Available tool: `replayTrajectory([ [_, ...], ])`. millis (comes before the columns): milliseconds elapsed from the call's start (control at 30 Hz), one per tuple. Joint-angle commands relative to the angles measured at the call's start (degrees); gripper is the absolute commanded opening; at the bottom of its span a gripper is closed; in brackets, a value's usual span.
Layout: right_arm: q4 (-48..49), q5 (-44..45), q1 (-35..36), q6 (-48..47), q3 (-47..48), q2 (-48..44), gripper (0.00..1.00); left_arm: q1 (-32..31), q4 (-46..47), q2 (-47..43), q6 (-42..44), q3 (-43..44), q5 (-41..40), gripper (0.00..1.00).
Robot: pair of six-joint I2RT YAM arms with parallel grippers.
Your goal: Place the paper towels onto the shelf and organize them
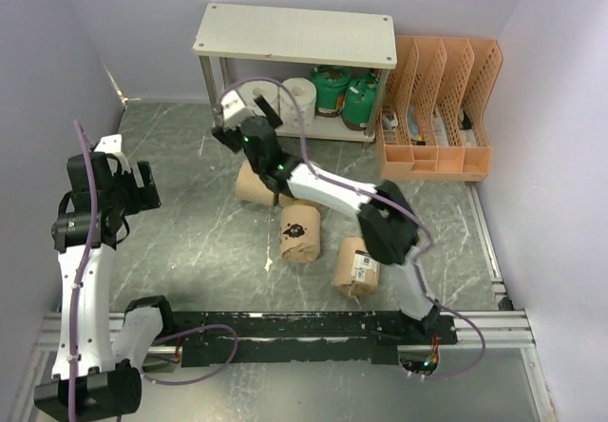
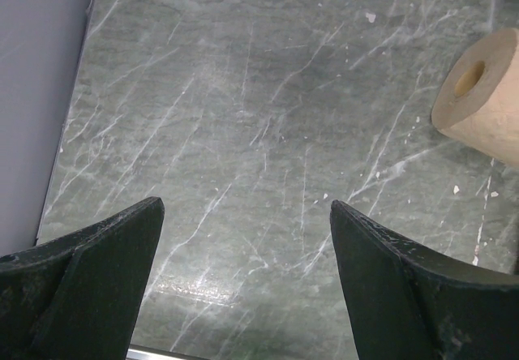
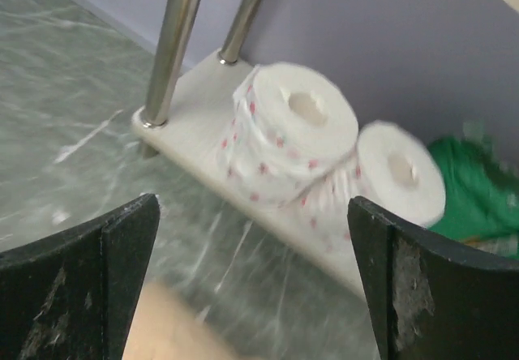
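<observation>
The shelf [image 1: 294, 30] stands at the back. Its lower board [image 3: 195, 92] carries two white patterned paper towels [image 3: 292, 133] [image 3: 401, 173] and two green-wrapped ones [image 1: 331, 89] [image 1: 362, 99]. My right gripper [image 1: 249, 113] [image 3: 251, 204] is open and empty just in front of the left white roll, not touching it. On the floor lie a bare tan roll [image 1: 255, 184], a tan roll with dark marks [image 1: 300, 232] and one with a barcode label [image 1: 356, 265]. My left gripper [image 1: 149, 186] [image 2: 246, 204] hangs open over bare floor at the left, with a tan roll [image 2: 482, 96] off to its right.
An orange perforated file organizer [image 1: 437, 108] stands right of the shelf. Purple walls close in the left, back and right sides. The shelf's silver legs [image 3: 174, 44] rise just left of the white rolls. A black rail [image 1: 313, 325] runs along the near edge.
</observation>
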Motion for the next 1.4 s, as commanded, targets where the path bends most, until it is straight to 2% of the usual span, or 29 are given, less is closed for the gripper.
replayTrajectory([
  [0,1.74,6.49,0.67,23.94,-19.31,-17.31,1.00,0.63,2.36,-1.95,1.06,-0.22,4.98,0.95],
  [67,1.69,8.07,0.67,33.00,-31.04,-25.18,1.00,0.65,2.26,-1.62,0.55,-0.18,3.55,0.95],
  [100,1.69,8.22,0.70,36.39,-36.61,-28.68,1.00,0.63,2.43,-1.33,1.80,-0.13,6.47,0.95],
  [167,-0.22,8.00,0.67,43.31,-45.55,-34.61,1.00,0.59,2.25,-0.65,5.45,0.28,18.05,0.95],
  [200,-1.34,7.98,0.73,46.24,-49.25,-37.22,1.00,0.61,2.12,-0.80,5.24,0.33,20.21,0.95],
  [267,-2.52,7.72,1.04,50.28,-56.96,-41.74,1.00,0.86,-0.04,-0.86,0.28,0.64,14.66,0.95],
  [300,-2.11,6.64,1.21,51.35,-59.57,-43.89,1.00,1.04,-0.86,-0.84,-0.57,0.52,15.10,0.95],
  [333,-1.89,5.32,1.35,52.13,-61.89,-45.82,1.00,1.48,-1.49,-1.56,-0.17,-0.60,17.95,0.95],
  [367,-2.13,4.33,1.37,52.96,-63.45,-48.37,1.00,2.44,-1.39,-2.69,2.01,-1.81,27.09,0.95],
  [400,-2.61,3.14,1.37,53.35,-64.68,-50.10,1.00,3.83,-1.33,-4.03,3.80,-2.42,31.12,0.95],
  [533,-6.02,-2.14,1.43,51.85,-66.35,-53.79,1.00,6.00,-1.87,-9.52,7.69,-3.95,40.50,0.95],
  [600,-8.06,-4.07,1.47,51.56,-66.15,-54.26,1.00,6.32,-1.77,-10.82,5.48,-3.68,35.92,0.95],
  [667,-9.43,-4.92,1.46,51.46,-66.17,-54.63,1.00,6.41,-1.95,-10.67,7.23,-4.25,39.36,0.95],
  [767,-10.72,-7.11,1.48,51.45,-66.41,-55.02,1.00,6.58,-1.88,-9.77,5.36,-4.00,35.44,0.95],
  [867,-9.15,-12.94,1.49,50.72,-67.40,-54.61,1.00,6.58,-2.50,-8.84,7.69,-4.12,40.27,0.95],
  [967,-8.58,-18.03,1.68,49.89,-67.37,-53.23,1.00,6.53,-1.87,-8.35,6.32,-4.19,37.69,0.95],
  [1033,-7.84,-19.92,2.03,48.95,-67.77,-52.82,1.00,6.46,-2.47,-7.96,7.95,-4.35,41.49,0.95],
  [1100,-7.70,-21.05,2.26,48.57,-68.23,-53.39,1.00,6.49,-2.20,-7.68,7.26,-4.52,39.76,0.95],
  [1133,-8.28,-21.45,2.43,48.55,-68.35,-53.97,1.00,6.44,-1.93,-7.33,6.34,-4.57,37.86,0.95],
  [1233,-9.88,-22.11,4.90,47.56,-69.27,-56.84,1.00,6.57,-2.15,-6.41,6.86,-4.64,38.84,0.95],
  [1300,-12.14,-17.87,9.14,45.86,-69.73,-58.36,1.00,6.56,-2.11,-6.14,6.82,-4.67,38.83,0.95],
  [1367,-17.49,-9.70,14.16,44.99,-68.16,-58.24,1.00,6.55,-2.03,-5.91,6.65,-4.75,38.50,0.95],
])
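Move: The printed brown paper towel lies about 19 cm back, 13 cm right and 18 cm below the right hand. Beyond it from the robot, two plain brown rolls stand roughly 13 cm farther out, one level sideways with it, the other 10 cm to its left. The white roll on the shelf is some 10 cm straight ahead of the right hand. From the left hand the printed paper towel is about 38 cm right and 4 cm ahead. Right hand, open, draws back about 27 cm, right and down towards the printed paper towel; left swings right. ##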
